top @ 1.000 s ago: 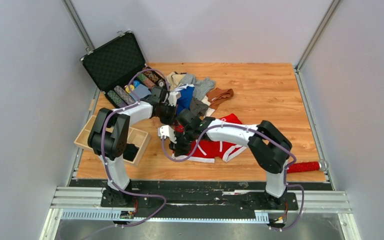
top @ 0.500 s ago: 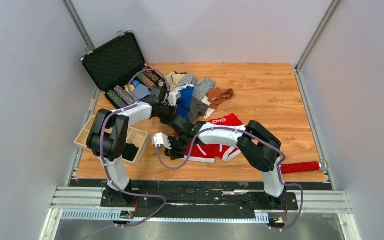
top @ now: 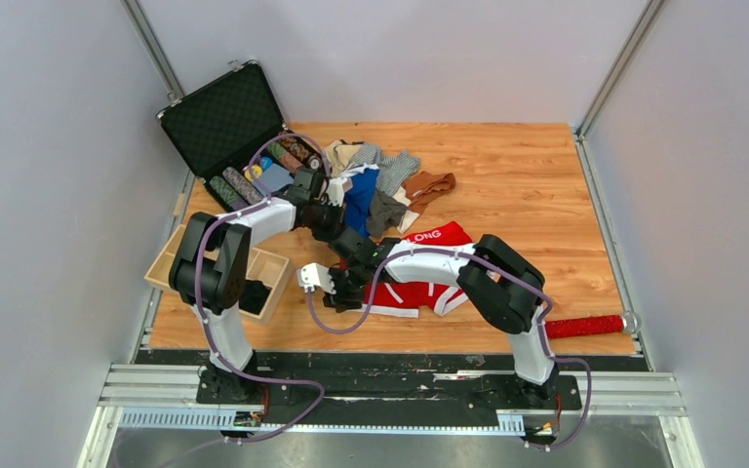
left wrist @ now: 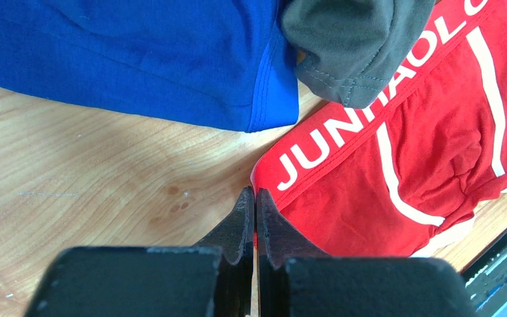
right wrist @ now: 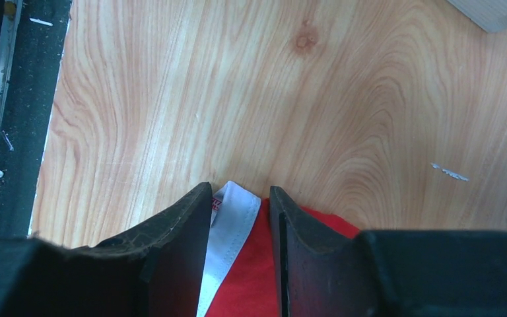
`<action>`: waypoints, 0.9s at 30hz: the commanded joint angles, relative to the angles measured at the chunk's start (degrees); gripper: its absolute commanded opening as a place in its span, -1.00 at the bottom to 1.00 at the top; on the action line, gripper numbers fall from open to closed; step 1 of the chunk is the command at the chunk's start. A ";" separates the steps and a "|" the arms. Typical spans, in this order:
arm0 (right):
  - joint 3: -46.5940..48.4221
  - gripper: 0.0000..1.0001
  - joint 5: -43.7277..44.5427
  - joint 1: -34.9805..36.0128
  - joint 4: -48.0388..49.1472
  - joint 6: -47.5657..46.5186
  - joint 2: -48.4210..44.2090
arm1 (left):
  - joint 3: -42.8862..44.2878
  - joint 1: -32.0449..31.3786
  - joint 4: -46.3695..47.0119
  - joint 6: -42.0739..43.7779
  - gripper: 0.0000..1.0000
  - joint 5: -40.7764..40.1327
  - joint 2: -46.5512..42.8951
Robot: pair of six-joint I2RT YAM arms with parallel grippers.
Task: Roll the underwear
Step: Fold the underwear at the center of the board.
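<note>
The red underwear (top: 427, 290) with white trim lies flat on the wooden floor in front of both arms. My left gripper (top: 344, 237) is shut, its tips (left wrist: 255, 191) resting at the corner of the lettered red waistband (left wrist: 403, 152). My right gripper (top: 341, 292) sits low over the garment's left end. Its jaws (right wrist: 241, 188) stand apart, with the white-edged red cloth (right wrist: 247, 264) lying loose between them. A blue underwear (left wrist: 138, 53) and a grey one (left wrist: 350, 39) lie just beyond the red one.
A pile of underwear (top: 390, 180) of several colours sits behind the arms. An open black case (top: 224, 117) at the back left holds rolled garments (top: 244, 183). A wooden box (top: 263, 268) stands at the left. A red bristly stick (top: 590, 325) lies near the front right edge.
My right gripper has come down lower at the garment's edge, and its jaws have spread wider. The left gripper has stayed shut in place.
</note>
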 commanded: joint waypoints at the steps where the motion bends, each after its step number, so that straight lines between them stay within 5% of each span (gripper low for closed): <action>1: 0.53 -0.22 -1.56 1.03 -0.71 -1.38 2.08 | 2.55 0.38 0.19 0.43 -1.00 1.09 -0.19; 5: 0.27 -0.31 -1.52 1.46 -0.67 -0.89 2.51 | 2.73 0.51 -0.02 0.40 -1.00 1.40 0.09; 12: 0.54 -0.99 -2.16 1.97 -0.79 -0.87 1.61 | 3.18 0.61 -0.37 0.47 -1.00 1.67 0.10; 20: 7.49 -1.00 -4.24 1.80 -0.55 6.26 -4.94 | 6.35 3.55 -8.93 2.20 -1.00 2.85 -3.94; 27: 2.24 -1.00 -9.15 1.54 5.60 12.86 -14.61 | 13.85 5.25 -23.71 7.35 -1.00 5.95 -4.72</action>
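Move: The right hand's open fingers straddle the red underwear's near-left hem corner, right at the hand point. From that hand the underwear's middle lies about 8 cm ahead and 13 cm right, the black roll some 21 cm left and 3 ahead. The left hand already pinches the waistband's left end; from it the underwear's middle is about 14 cm right and 7 back, the blue garment 10 ahead and 5 right, the grey one 7 ahead and 10 right. Staying low and creeping about 1 cm back, the right hand first shuts its fingers on the hem corner, then rises about 8 cm while drifting some 3 cm left, its left side tipping up about 10 degrees. The left hand, its grip on the waistband end kept, almost holds still, then goes up about 4 cm and left 2 to 3 cm alongside. ##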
